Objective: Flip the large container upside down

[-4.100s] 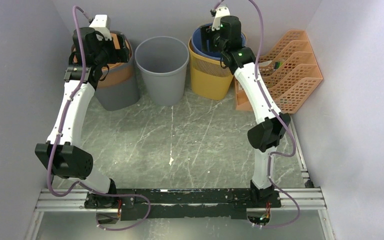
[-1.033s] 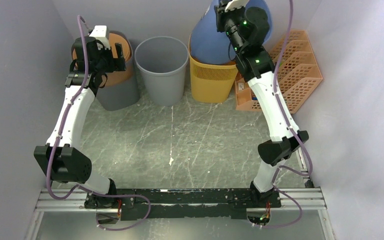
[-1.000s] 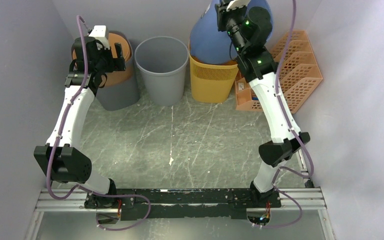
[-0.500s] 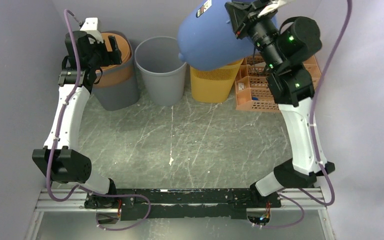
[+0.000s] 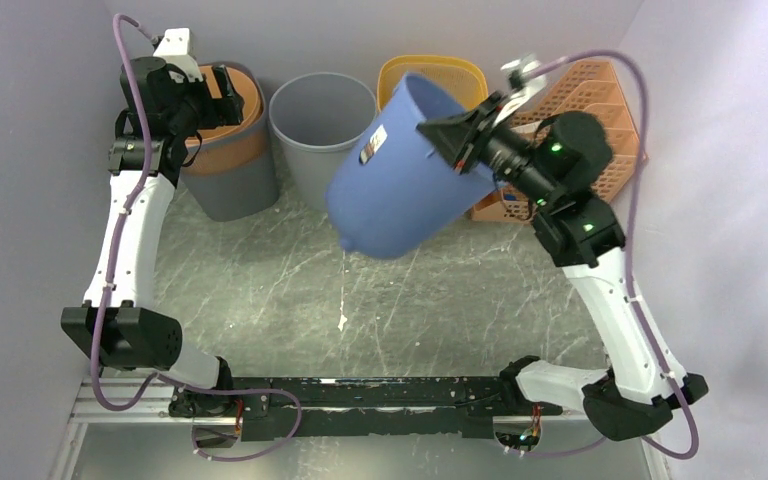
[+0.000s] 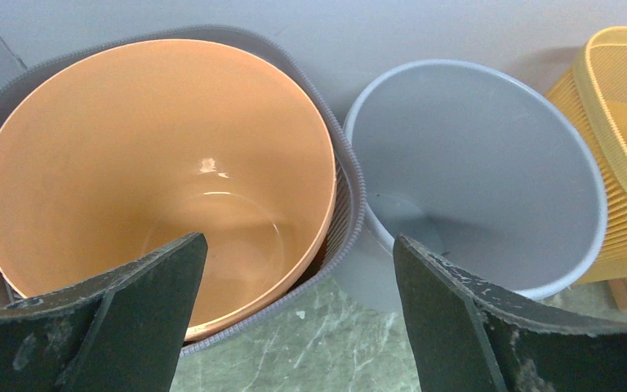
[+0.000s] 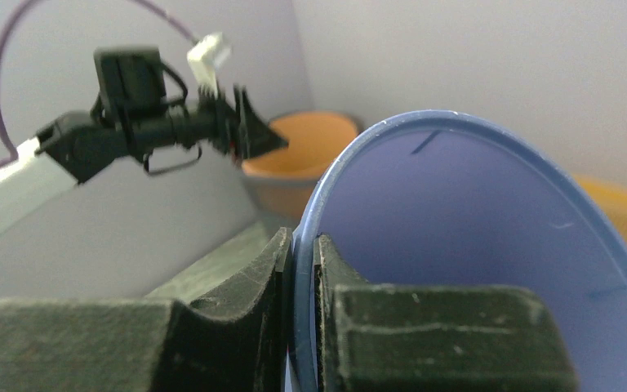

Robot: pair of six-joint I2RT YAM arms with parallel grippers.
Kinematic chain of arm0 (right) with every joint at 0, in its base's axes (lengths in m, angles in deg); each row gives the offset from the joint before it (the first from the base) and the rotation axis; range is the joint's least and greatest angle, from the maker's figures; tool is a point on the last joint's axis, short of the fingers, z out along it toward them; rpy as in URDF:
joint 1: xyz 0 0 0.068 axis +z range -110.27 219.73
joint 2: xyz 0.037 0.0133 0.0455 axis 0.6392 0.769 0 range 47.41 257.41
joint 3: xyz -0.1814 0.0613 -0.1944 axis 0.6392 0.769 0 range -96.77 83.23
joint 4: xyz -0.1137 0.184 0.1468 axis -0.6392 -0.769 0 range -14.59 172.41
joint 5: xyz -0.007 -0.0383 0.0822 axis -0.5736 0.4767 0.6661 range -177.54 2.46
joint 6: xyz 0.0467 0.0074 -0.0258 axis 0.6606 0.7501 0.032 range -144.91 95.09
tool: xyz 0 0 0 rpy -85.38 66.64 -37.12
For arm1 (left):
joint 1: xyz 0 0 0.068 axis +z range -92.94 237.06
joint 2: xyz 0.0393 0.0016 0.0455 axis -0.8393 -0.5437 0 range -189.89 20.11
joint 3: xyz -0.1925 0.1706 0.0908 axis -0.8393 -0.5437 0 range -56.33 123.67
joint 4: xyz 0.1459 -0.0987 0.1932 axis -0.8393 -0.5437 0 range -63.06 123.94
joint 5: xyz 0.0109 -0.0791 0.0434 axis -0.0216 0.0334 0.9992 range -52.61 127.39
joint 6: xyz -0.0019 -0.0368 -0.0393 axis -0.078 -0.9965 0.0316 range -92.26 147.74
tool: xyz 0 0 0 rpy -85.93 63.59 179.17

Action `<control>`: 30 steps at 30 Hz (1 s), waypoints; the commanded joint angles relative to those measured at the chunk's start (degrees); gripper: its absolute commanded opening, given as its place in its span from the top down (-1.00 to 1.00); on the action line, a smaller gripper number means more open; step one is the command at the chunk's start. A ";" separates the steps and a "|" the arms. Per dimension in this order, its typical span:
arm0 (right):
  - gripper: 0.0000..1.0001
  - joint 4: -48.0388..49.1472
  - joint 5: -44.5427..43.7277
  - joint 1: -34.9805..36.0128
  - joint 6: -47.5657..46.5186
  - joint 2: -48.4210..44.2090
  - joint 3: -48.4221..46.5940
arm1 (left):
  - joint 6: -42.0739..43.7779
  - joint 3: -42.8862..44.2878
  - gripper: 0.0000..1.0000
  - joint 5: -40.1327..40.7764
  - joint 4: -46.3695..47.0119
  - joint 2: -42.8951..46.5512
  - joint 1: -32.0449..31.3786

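The large container is a blue bin (image 5: 390,185) with a white label. It hangs tilted in the air over the table's back middle, its base lower and nearer to me and its mouth up toward the back right. My right gripper (image 5: 457,140) is shut on its rim (image 7: 300,245), one finger inside and one outside. The bin's blue inside (image 7: 473,245) fills the lower right of the right wrist view. My left gripper (image 5: 222,92) stands open (image 6: 298,241) with nothing between its fingers, above the near rim of an orange bin (image 6: 155,163).
The orange bin (image 5: 232,135) is nested in a dark grey ribbed bin (image 5: 232,195) at the back left. A grey bin (image 5: 323,120) stands beside it, then a yellow mesh basket (image 5: 430,70) and an orange file rack (image 5: 600,110). Walls close in on three sides.
My right arm has lifted the blue bin out of the yellow basket and swung it forward and up over the table. The left gripper drifted slightly back and left.
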 commanded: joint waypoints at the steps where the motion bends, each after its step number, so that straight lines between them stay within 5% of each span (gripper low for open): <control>1: 1.00 7.46 2.75 3.24 3.95 -2.48 11.02 | -1.27 1.45 -0.89 -2.34 -0.70 1.91 0.35; 9: 1.00 15.90 -0.63 15.40 6.31 -2.10 25.79 | -1.00 -0.45 -0.87 -2.23 -0.96 1.66 0.30; 16: 1.00 25.91 -6.53 27.94 9.56 3.08 27.49 | -0.03 0.58 -0.86 -1.45 -2.48 1.14 0.30; 22: 1.00 41.47 -11.15 29.08 19.36 2.70 38.46 | 0.19 0.41 -0.85 -2.00 -2.96 1.44 0.31; 30: 1.00 45.40 -20.90 26.94 22.81 -0.20 52.07 | 1.01 -1.18 -0.85 -0.87 -3.06 1.47 0.25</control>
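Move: The right hand holds the blue large container by its rim; the container's middle is some 6 cm left, 1 back and 11 below. The open middle of the table, where it is heading, lies about 17 cm left, 5 back and 54 down. The yellow basket stands 20 cm ahead and 2 right, the grey bucket 20 ahead and 22 left, both about 40 below. From the left hand, that table spot is roughly 24 cm back, 26 right and 40 down. Down fast and then across to the left, the right hand carries the large container towards the open middle of the table, sinking about 24 cm in all and going some 16 left, slightly back. It keeps its pinch on the rim while the wrist tips downward and turns counter-clockwise, about 30 degrees altogether; the descent levels off midway, then resumes with a small swing back forward and right. ##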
